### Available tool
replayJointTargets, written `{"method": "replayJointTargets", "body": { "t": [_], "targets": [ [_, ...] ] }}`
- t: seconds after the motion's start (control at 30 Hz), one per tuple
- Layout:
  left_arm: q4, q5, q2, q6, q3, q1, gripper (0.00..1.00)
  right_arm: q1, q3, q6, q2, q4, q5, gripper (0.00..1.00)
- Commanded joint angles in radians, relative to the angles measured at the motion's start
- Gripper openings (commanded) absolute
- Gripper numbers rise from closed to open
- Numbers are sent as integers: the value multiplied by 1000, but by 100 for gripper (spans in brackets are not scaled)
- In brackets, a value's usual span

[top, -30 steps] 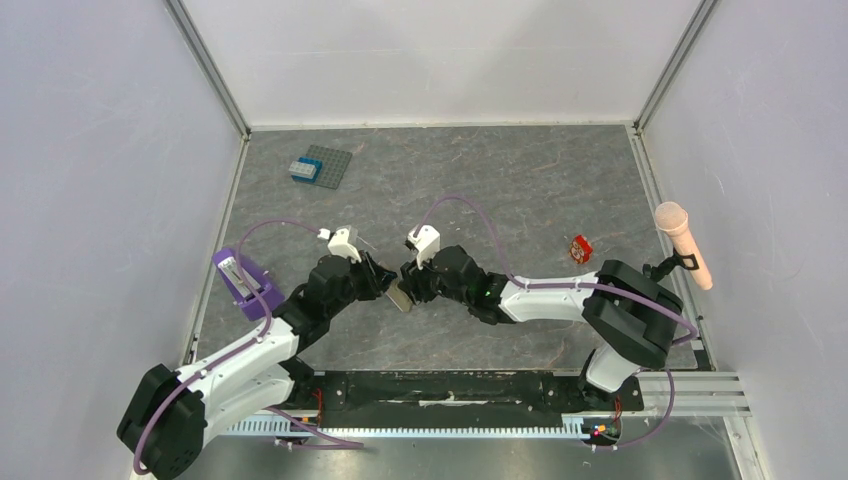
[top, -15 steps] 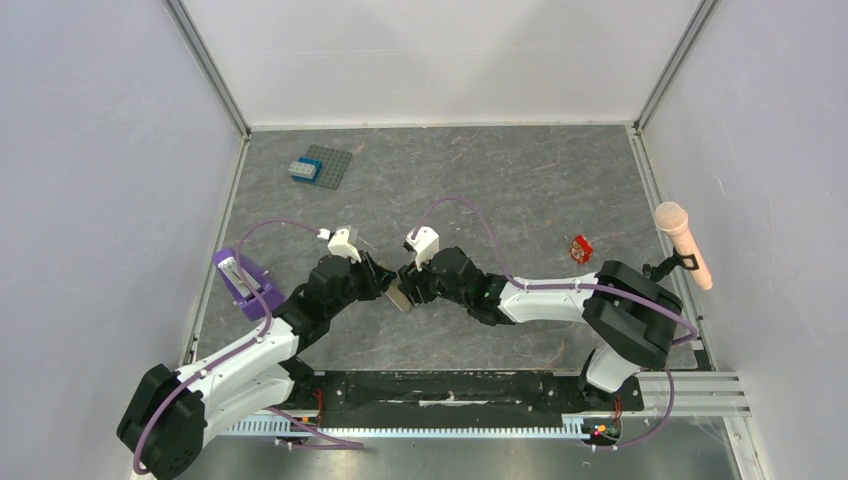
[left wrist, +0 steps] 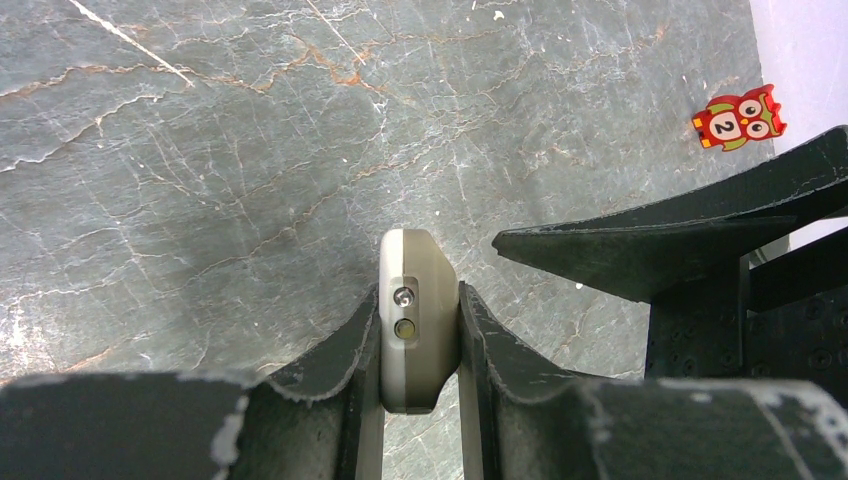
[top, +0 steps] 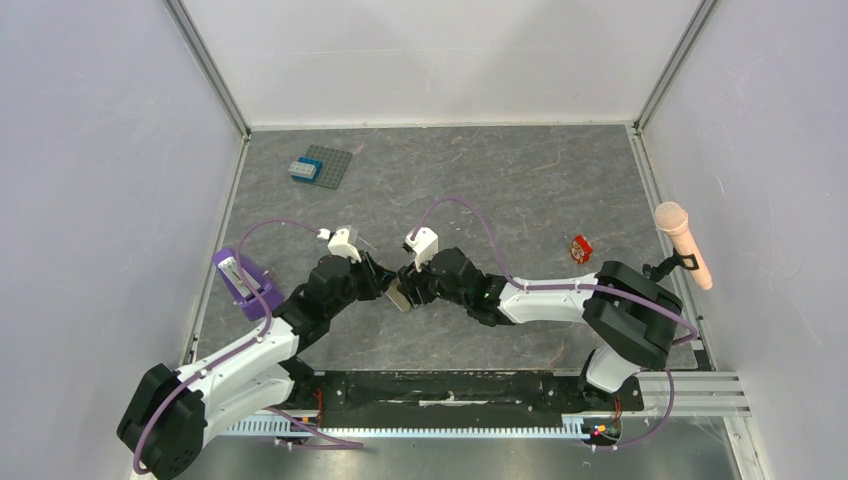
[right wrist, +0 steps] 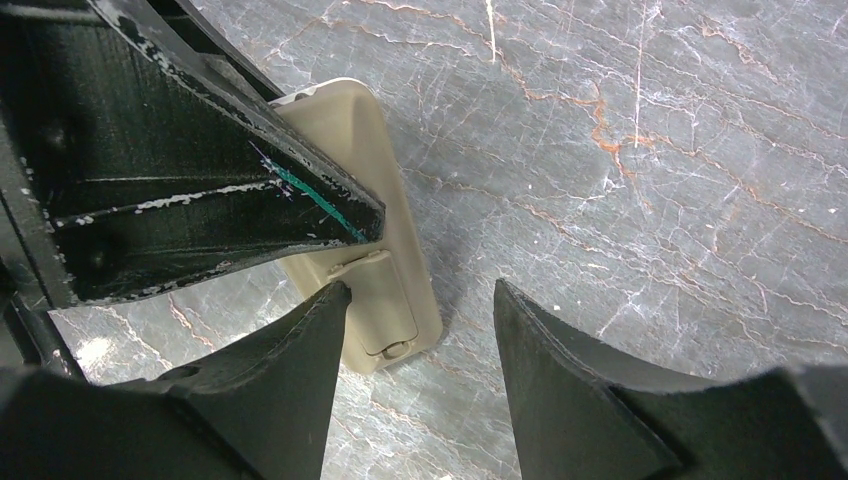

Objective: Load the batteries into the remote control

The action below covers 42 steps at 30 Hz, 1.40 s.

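Note:
The remote control (left wrist: 415, 320) is a beige-white handset held edge-up above the table, with my left gripper (left wrist: 420, 298) shut on its two sides. In the top view it shows as a small pale piece (top: 399, 297) between the two wrists. The right wrist view shows its back with the battery cover (right wrist: 385, 310) closed. My right gripper (right wrist: 420, 288) is open. Its left fingertip (right wrist: 335, 300) rests against the cover's edge, and its right fingertip stands clear over the table. The left gripper's finger (right wrist: 200, 180) lies across the remote's upper part. The batteries are out of view.
A red owl tile (top: 580, 248) lies behind the right arm, also seen as the owl tile (left wrist: 740, 120). A blue brick on a grey studded plate (top: 318, 166) sits at the back left. A purple holder (top: 240, 277) stands at the left edge and a pink microphone (top: 683, 243) at the right wall.
Both arms stay almost where they were. The remote's end between the wrists has stayed in place.

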State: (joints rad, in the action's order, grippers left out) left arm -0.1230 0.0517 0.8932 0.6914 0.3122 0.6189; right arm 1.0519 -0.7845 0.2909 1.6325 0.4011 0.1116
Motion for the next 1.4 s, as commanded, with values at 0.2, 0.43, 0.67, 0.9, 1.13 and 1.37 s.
{"method": "replayJointTargets", "body": {
  "t": [0.2, 0.43, 0.67, 0.9, 1.13, 1.37],
  "targets": [
    [16, 18, 19, -50, 10, 11, 2, 23, -19, 1, -21, 49, -62, 60],
    [14, 15, 16, -50, 6, 12, 2, 23, -15, 0, -17, 54, -76, 60],
    [14, 14, 13, -49, 3, 12, 2, 23, -18, 1, -16, 51, -87, 60],
    [13, 11, 9, -54, 1, 12, 2, 24, -21, 15, -10, 38, 1, 57],
    [14, 6, 10, -80, -8, 13, 2, 21, -19, 29, -21, 27, 60, 45],
    [10, -1, 6, -91, -15, 13, 2, 22, -31, 60, -5, -2, 147, 33]
  ]
}}
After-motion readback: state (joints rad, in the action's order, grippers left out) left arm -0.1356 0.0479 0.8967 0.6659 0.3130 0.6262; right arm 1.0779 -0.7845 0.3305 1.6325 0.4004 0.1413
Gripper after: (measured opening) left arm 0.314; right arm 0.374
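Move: Just under the right fingertips, about 1 cm back, 1 cm to the left and 1 cm down, is the battery cover on the remote's lower end. The left gripper's fingertips, which still pinch the remote from back to face, sit some 3 cm to the right hand's left, level with it fore and aft and at about the same height. From the left hand the cover lies roughly 3 cm right, 2 cm back and 2 cm lower. Swinging back and to its left by about 2 cm across the remote's lower end, after a near standstill, the right hand then returns forward and right for a bit over half of that. The wrist turns some 5 degrees counter-clockwise and back, and the spread fingers narrow around the battery cover's sides. The left hand holds the remote still. ##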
